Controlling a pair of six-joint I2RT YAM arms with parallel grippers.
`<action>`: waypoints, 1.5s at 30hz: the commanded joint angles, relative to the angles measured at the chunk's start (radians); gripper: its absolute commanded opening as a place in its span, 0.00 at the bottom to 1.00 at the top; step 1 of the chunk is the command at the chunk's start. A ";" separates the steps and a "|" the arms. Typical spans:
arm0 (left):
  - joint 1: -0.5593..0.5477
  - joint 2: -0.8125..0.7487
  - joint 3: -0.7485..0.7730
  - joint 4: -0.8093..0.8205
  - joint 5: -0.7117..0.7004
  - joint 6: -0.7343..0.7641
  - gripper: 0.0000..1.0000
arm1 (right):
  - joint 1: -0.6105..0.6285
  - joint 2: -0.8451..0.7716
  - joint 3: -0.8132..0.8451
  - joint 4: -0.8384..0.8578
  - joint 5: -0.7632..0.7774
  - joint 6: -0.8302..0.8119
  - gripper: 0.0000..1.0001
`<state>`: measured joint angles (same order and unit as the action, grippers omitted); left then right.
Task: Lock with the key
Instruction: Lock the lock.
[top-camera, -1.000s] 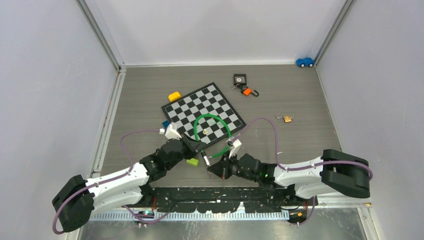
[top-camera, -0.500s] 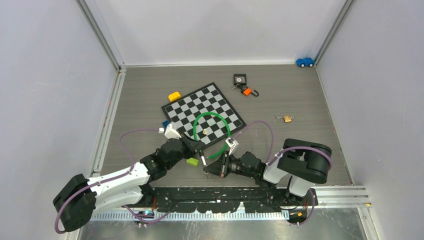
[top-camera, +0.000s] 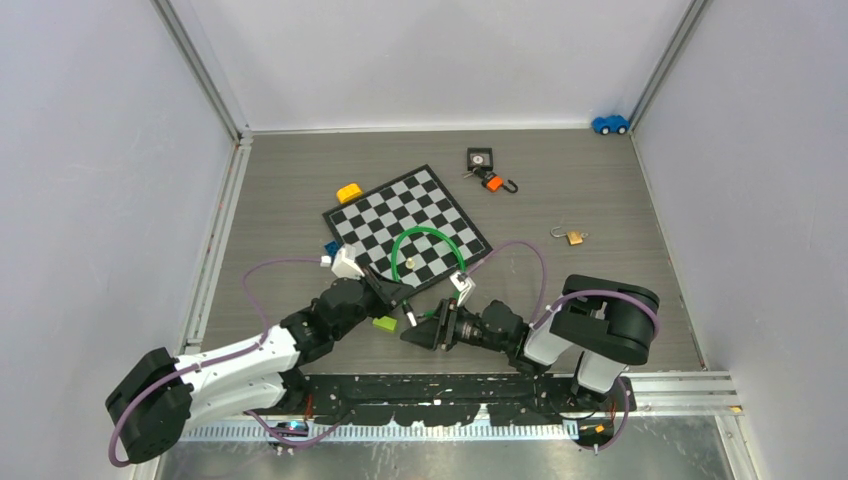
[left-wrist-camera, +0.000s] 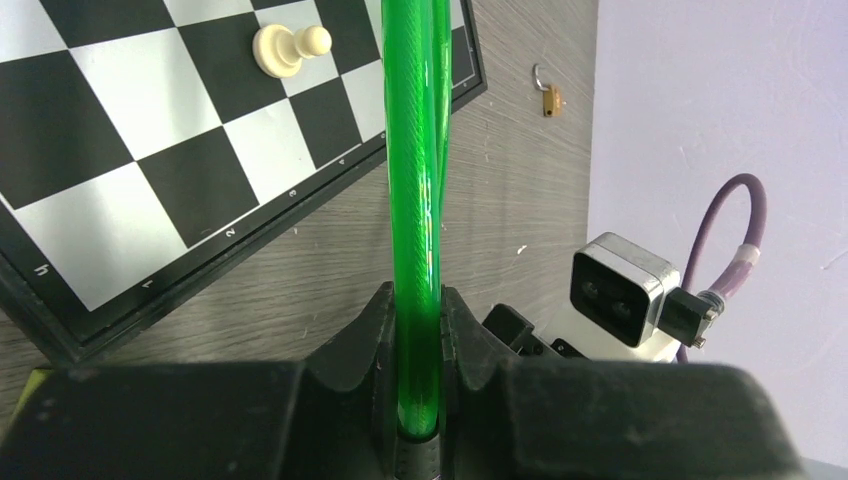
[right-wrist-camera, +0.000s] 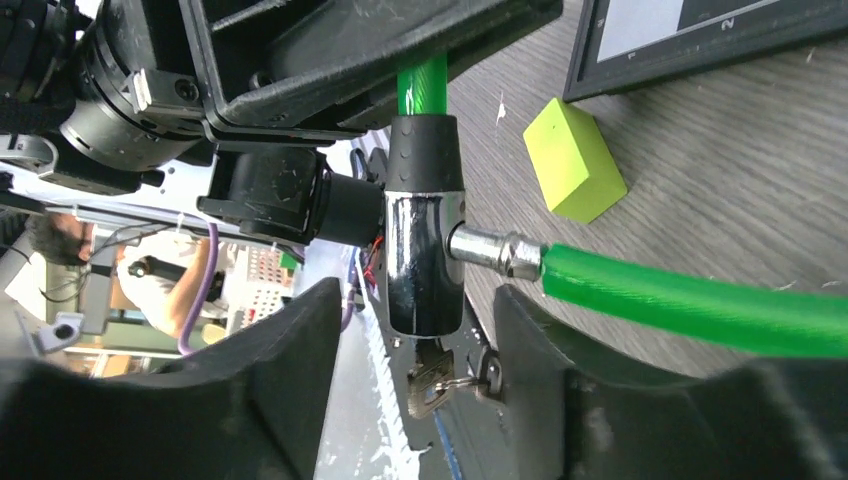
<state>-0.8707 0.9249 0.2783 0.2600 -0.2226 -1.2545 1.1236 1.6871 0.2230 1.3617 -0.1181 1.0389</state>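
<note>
A green cable lock loops over the chessboard; its chrome lock body hangs just off the table near the front edge. My left gripper is shut on the green cable just above the body's black collar. A silver key sticks out of the body's lower end, with a small ring on it. My right gripper is open, one finger on each side of the lock body and key, touching neither. The cable's metal end pin sits in the side of the body.
The chessboard carries a white pawn. A lime block lies beside the grippers. Farther off lie a yellow block, a small brass padlock, an orange clip with a black square, and a blue toy car.
My right gripper, shut at the key a second ago, has opened and let go of it. The right arm's elbow folded in toward the middle. The left arm has held still.
</note>
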 joint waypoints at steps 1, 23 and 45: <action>-0.005 -0.014 0.001 0.091 0.025 -0.008 0.00 | -0.002 -0.027 0.007 0.076 0.011 -0.005 0.69; -0.005 -0.007 0.000 0.102 0.021 -0.005 0.00 | -0.002 -0.561 0.076 -0.836 0.164 -0.263 0.76; -0.005 0.002 -0.099 0.313 0.031 0.136 0.00 | -0.021 -0.700 0.219 -1.408 0.578 0.560 0.95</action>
<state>-0.8711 0.9279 0.2134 0.3828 -0.1982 -1.2129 1.1038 0.9653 0.4221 -0.1108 0.4324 1.3514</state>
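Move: Right between the right hand's half-open fingers sits the key, in the near end of the lock head, whose middle is about 4 cm ahead and 1 cm left of the hand. The green block stands roughly 2 cm ahead, 6 cm left and 8 cm lower; the chessboard's middle is some 20 cm ahead, 1 cm left and 9 cm lower. From the left hand, the key lies about 9 cm back, 2 cm right and slightly lower. Opening wide, the right fingers leave the key: the hand first lifts about 3 cm, then swings off to its right, some 11 cm, and 5 or 6 cm forward, sinking back to its starting height. The wrist turns clockwise by some 35 degrees and the fingertips dip. The left hand stays put, still gripping the cable at the lock head. ##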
